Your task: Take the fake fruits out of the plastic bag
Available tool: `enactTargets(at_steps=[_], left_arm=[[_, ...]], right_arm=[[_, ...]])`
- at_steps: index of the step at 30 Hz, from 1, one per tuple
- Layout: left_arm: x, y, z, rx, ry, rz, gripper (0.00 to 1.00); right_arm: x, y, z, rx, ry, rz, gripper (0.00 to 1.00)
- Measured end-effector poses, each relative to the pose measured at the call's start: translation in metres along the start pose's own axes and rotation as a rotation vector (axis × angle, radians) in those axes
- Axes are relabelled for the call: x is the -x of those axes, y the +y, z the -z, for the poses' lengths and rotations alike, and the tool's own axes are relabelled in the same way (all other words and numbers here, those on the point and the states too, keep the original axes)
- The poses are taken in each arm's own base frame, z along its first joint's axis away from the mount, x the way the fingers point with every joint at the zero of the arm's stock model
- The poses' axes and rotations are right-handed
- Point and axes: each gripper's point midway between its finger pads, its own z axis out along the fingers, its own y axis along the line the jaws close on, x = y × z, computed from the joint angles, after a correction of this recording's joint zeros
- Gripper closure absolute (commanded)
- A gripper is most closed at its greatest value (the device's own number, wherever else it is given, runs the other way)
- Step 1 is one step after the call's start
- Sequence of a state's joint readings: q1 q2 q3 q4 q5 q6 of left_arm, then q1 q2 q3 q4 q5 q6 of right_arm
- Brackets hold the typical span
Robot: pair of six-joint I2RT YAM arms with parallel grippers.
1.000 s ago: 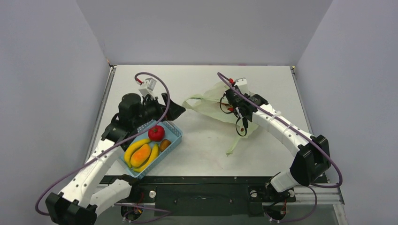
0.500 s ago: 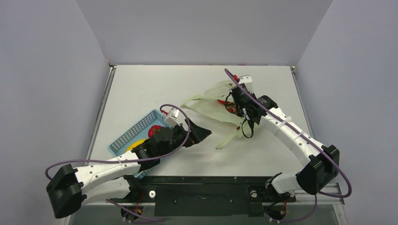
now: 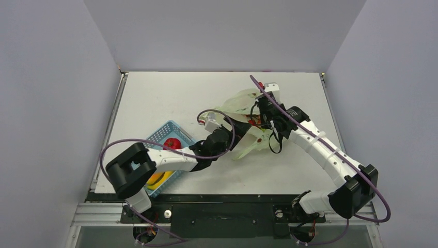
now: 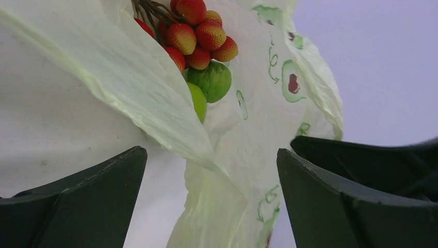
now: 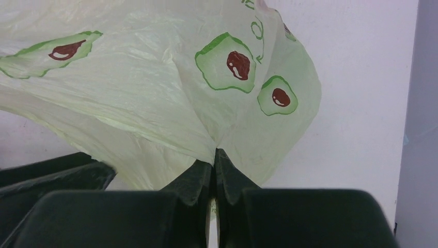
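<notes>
The plastic bag (image 3: pixel 238 105) is pale yellow-green with avocado prints (image 5: pixel 235 64) and lies at the table's middle right. My right gripper (image 5: pixel 214 153) is shut on a pinch of the plastic bag (image 5: pixel 155 88) and holds it up. My left gripper (image 4: pixel 210 155) is open, its jaws on either side of a hanging fold of the bag (image 4: pixel 227 196), at the bag's near side (image 3: pixel 247 135). Inside the bag's mouth I see the fake fruits: a red-pink berry cluster (image 4: pixel 199 36), a darker green round fruit (image 4: pixel 214 80) and a light green one (image 4: pixel 198 101).
A blue lattice basket (image 3: pixel 160 135) sits at the near left, partly under my left arm. It holds a glossy red tomato (image 3: pixel 172 143) and yellow bananas (image 3: pixel 155 181). Grey walls close in the table on three sides.
My left arm has swung right from over the basket to the bag, its open jaws now around a bag fold. The right gripper has lifted its pinch of bag slightly farther back.
</notes>
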State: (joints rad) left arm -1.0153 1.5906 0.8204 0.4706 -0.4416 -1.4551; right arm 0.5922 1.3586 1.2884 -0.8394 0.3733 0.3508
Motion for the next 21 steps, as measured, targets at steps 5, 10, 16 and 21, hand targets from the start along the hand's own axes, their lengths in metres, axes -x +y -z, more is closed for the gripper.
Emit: enactTargets(at_steps=[5, 10, 16, 21], left_arm=[[-0.024, 0.014, -0.034, -0.007, 0.037, 0.061, 0.40], [-0.031, 0.046, -0.035, 0.030, 0.052, 0.052, 0.94], [-0.024, 0.107, -0.017, 0.135, 0.056, -0.080, 1.00], [-0.016, 0.145, 0.009, 0.209, 0.074, -0.199, 1.00]], right_arm=[[0.004, -0.003, 0.007, 0.007, -0.022, -0.005, 1.00], [0.007, -0.014, 0.012, -0.029, -0.043, 0.002, 1.00], [0.027, -0.057, 0.027, -0.136, -0.089, -0.045, 1.00], [0.044, -0.102, 0.047, -0.213, -0.149, -0.132, 1.00]])
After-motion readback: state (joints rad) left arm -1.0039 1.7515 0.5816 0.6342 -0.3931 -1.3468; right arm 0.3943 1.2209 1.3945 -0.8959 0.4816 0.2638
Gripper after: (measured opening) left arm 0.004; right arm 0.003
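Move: The near edge of the plastic bag's mouth hangs about 6 cm below the open left gripper, 2 cm to its right and 1 cm ahead. The red lychees inside the bag lie some 9 cm ahead of that hand, 6 cm right and 10 cm below, with a green fruit about 2 cm nearer and a little lower. From the right hand, already shut on the bag's other edge, the near edge is roughly 4 cm back, 4 cm left and 9 cm lower, and the lychees 4 cm ahead, 14 cm down. Down go the left fingers, nearly 14 cm in all, first edging right and then swinging back left and slightly towards the base; on the way they close fully and pinch the bag's near edge, the wrist rolling about 15 degrees. The right hand keeps its pinch, barely moving at first, then pulls its edge about 9 cm right and 8 cm up, tipping its fingers upward and turning clockwise. ##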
